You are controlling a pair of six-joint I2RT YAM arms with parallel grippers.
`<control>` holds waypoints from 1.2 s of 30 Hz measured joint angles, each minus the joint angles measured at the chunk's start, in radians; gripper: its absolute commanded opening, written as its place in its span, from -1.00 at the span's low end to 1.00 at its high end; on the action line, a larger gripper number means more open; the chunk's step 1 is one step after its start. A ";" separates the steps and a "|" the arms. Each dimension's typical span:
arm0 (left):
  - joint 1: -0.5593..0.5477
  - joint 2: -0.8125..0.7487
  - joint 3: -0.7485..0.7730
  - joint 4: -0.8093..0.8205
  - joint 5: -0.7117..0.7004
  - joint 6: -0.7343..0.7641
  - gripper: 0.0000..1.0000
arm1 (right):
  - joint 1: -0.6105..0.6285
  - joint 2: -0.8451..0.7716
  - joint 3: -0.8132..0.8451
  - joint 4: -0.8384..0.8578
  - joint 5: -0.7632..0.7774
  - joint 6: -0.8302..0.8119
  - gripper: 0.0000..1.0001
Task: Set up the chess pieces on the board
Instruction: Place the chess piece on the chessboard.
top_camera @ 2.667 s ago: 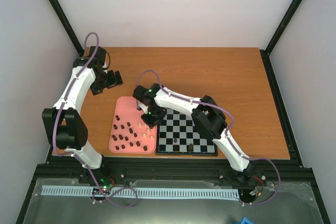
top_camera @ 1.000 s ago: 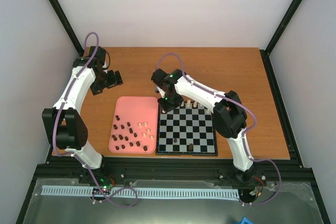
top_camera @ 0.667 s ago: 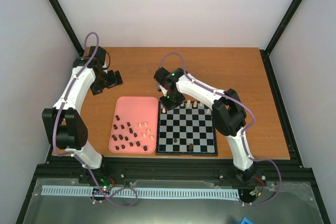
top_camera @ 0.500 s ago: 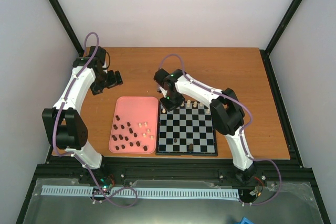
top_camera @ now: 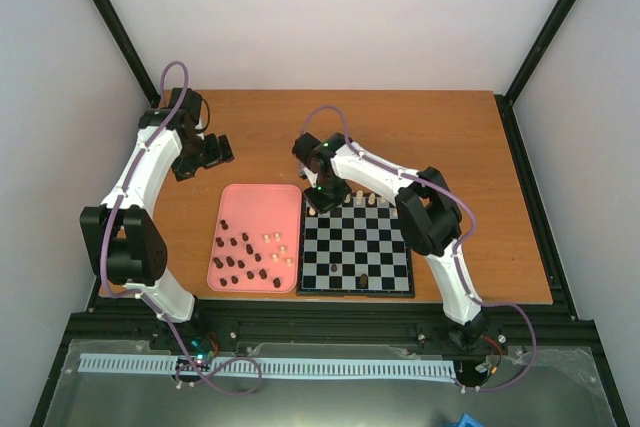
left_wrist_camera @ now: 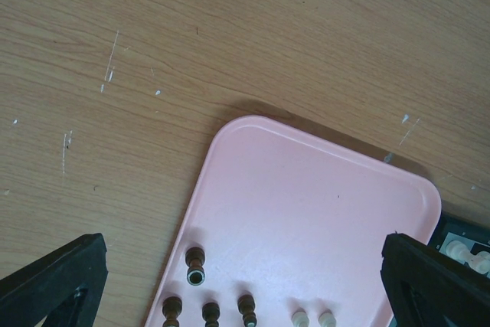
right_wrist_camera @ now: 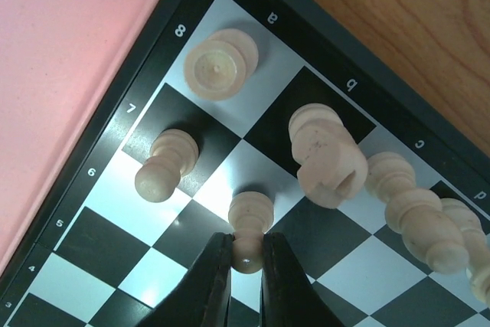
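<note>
My right gripper (right_wrist_camera: 246, 254) is shut on the round head of a cream pawn (right_wrist_camera: 251, 216), which stands upright on a white square in the far left corner of the board (right_wrist_camera: 99, 243). Another cream pawn (right_wrist_camera: 164, 166) stands one square to the left. More cream pieces (right_wrist_camera: 220, 63) fill the back row. In the top view my right gripper (top_camera: 322, 197) is over that corner of the board (top_camera: 356, 293). Two dark pieces (top_camera: 331, 268) stand near its front edge. My left gripper (top_camera: 205, 152) hangs open beyond the pink tray, holding nothing.
The pink tray (top_camera: 255, 205) lies left of the board, with several dark pieces (top_camera: 238, 257) and a few cream pieces (top_camera: 277, 245) in its near half. The left wrist view shows the tray's far corner (left_wrist_camera: 306, 189) and bare wooden table (left_wrist_camera: 191, 51).
My right gripper has moved from the tray's right edge to the board's far left corner with the cream pawn. The left arm has not moved.
</note>
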State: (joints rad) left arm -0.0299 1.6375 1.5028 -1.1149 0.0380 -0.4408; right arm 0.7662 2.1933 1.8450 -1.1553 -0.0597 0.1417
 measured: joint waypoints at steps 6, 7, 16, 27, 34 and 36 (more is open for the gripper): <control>0.000 0.000 0.000 0.000 -0.007 0.000 1.00 | -0.003 0.018 0.023 0.001 0.000 -0.004 -0.93; 0.000 0.000 0.000 0.000 -0.008 0.000 1.00 | -0.004 0.021 0.027 0.001 0.000 -0.004 -0.93; 0.000 0.000 0.000 0.000 -0.009 0.000 1.00 | -0.006 0.031 0.032 -0.001 0.000 -0.007 -0.77; 0.000 0.004 0.000 0.000 -0.009 0.000 1.00 | -0.007 0.031 0.032 -0.001 0.000 -0.011 -0.33; 0.000 0.004 0.000 0.000 -0.009 0.000 1.00 | -0.006 0.006 0.032 -0.024 -0.003 -0.002 -0.07; 0.000 0.004 0.000 0.000 -0.009 0.000 1.00 | -0.006 -0.019 0.032 -0.032 -0.005 0.001 -0.02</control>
State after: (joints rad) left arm -0.0299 1.6413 1.5032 -1.1149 0.0288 -0.4404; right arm 0.7601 2.1746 1.8774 -1.1877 -0.0647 0.1429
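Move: The right hand grips a white pawn by its head, just off the centre of its light square, which lies about 1 cm ahead and 3 cm below. The other placed pawn stands 3 cm to the left and 1 cm ahead. The knight stands roughly 4 cm straight ahead, the corner rook 4 cm ahead and 3 cm left. From the left hand, that light square lies some 22 cm right, 5 cm back and 14 cm below. Still pinching the pawn, the right hand eases it just under 1 cm forward towards the knight, settling about half a centimetre lower onto the light square. There it holds still, opens its fingers to nearly half and lets go, then rises about 2 cm straight off the pawn, the fingers still spreading. ##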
